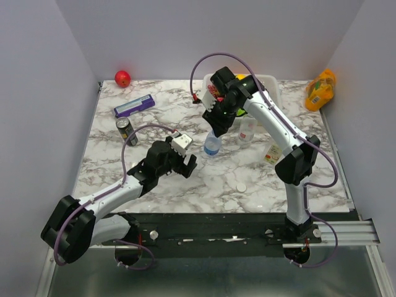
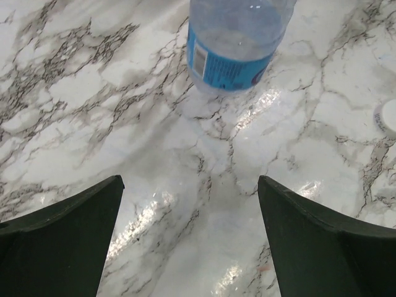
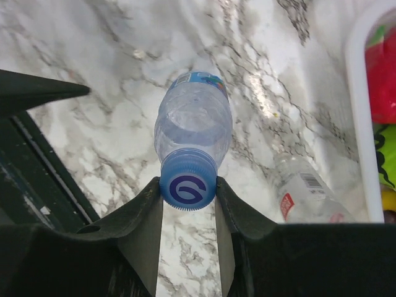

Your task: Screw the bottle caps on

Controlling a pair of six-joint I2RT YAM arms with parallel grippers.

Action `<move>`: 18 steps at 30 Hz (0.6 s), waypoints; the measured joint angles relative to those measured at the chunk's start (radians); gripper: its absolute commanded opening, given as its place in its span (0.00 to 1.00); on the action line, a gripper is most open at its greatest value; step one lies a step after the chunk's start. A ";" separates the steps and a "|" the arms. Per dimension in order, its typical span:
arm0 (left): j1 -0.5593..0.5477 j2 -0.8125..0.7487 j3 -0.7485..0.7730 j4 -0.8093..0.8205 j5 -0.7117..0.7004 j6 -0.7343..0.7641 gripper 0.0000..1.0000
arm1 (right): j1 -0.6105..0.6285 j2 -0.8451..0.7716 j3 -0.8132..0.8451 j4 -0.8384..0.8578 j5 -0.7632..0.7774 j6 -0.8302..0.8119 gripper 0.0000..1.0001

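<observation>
A blue-labelled bottle [image 1: 212,146] [image 2: 232,43] stands upright mid-table. Its blue cap [image 3: 188,187] sits on the neck, and my right gripper [image 1: 218,127] [image 3: 188,184] is shut on that cap from above. My left gripper [image 1: 187,162] [image 2: 190,179] hangs open just left of the bottle, with only marble between its fingers. A loose white cap [image 1: 242,185] [image 2: 388,117] lies on the table in front of the bottles. A clear bottle [image 1: 247,131] [image 3: 306,192] and a bottle with a yellow-green label [image 1: 272,151] stand to the right.
A dark can [image 1: 127,131] and a purple packet [image 1: 134,106] are at the left, a red apple [image 1: 122,78] in the far left corner. A white bin [image 1: 272,83] [image 3: 359,124] sits at the back, an orange packet at the far right.
</observation>
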State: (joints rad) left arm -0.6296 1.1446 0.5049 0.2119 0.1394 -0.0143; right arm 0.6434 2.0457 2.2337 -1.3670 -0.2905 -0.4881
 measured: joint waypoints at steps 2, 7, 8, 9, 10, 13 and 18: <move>0.005 -0.024 0.000 -0.035 -0.024 -0.021 0.98 | -0.018 0.025 0.000 0.005 0.025 -0.003 0.12; 0.008 -0.049 0.000 -0.067 -0.048 -0.043 0.98 | -0.028 0.071 0.000 0.006 0.061 -0.012 0.11; 0.010 -0.048 0.000 -0.074 -0.051 -0.044 0.98 | -0.029 0.076 0.000 0.006 0.064 -0.014 0.11; 0.012 -0.048 0.000 -0.080 -0.054 -0.044 0.99 | -0.029 0.081 0.000 0.007 0.069 -0.017 0.12; 0.014 -0.048 0.000 -0.084 -0.055 -0.044 0.99 | -0.029 0.084 0.000 0.008 0.075 -0.019 0.15; 0.020 -0.045 0.004 -0.088 -0.060 -0.044 0.98 | -0.029 0.086 -0.014 0.018 0.092 -0.026 0.27; 0.021 -0.039 0.010 -0.087 -0.061 -0.044 0.99 | -0.029 0.087 -0.023 0.033 0.100 -0.028 0.43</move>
State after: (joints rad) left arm -0.6086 1.1057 0.5152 0.1249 0.0788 -0.0586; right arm 0.6147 2.1323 2.2108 -1.3338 -0.1905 -0.5159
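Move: My right hand holds the blue-capped bottle by its cap. The clear table spot for its base is about 22 cm below that hand, 3 cm ahead and 2 cm to its right. From this hand, the white-capped bottle stands about 13 cm right and 7 cm ahead; the fruit basket is roughly 12 cm right, 21 cm ahead; the loose white cap lies some 12 cm right, 12 cm back. From my empty left hand the spot is about 10 cm ahead, 10 cm right, 14 cm below. Keeping its pinch on the blue cap, my right hand lowers the bottle about 4 cm while carrying it some 3 cm forward and slightly right to the open spot beside the white-capped bottle, easing to a stop as the wrist tips a few degrees more upright. My left hand, wide open and already off the bottle, draws some 2 cm left, away from it. ##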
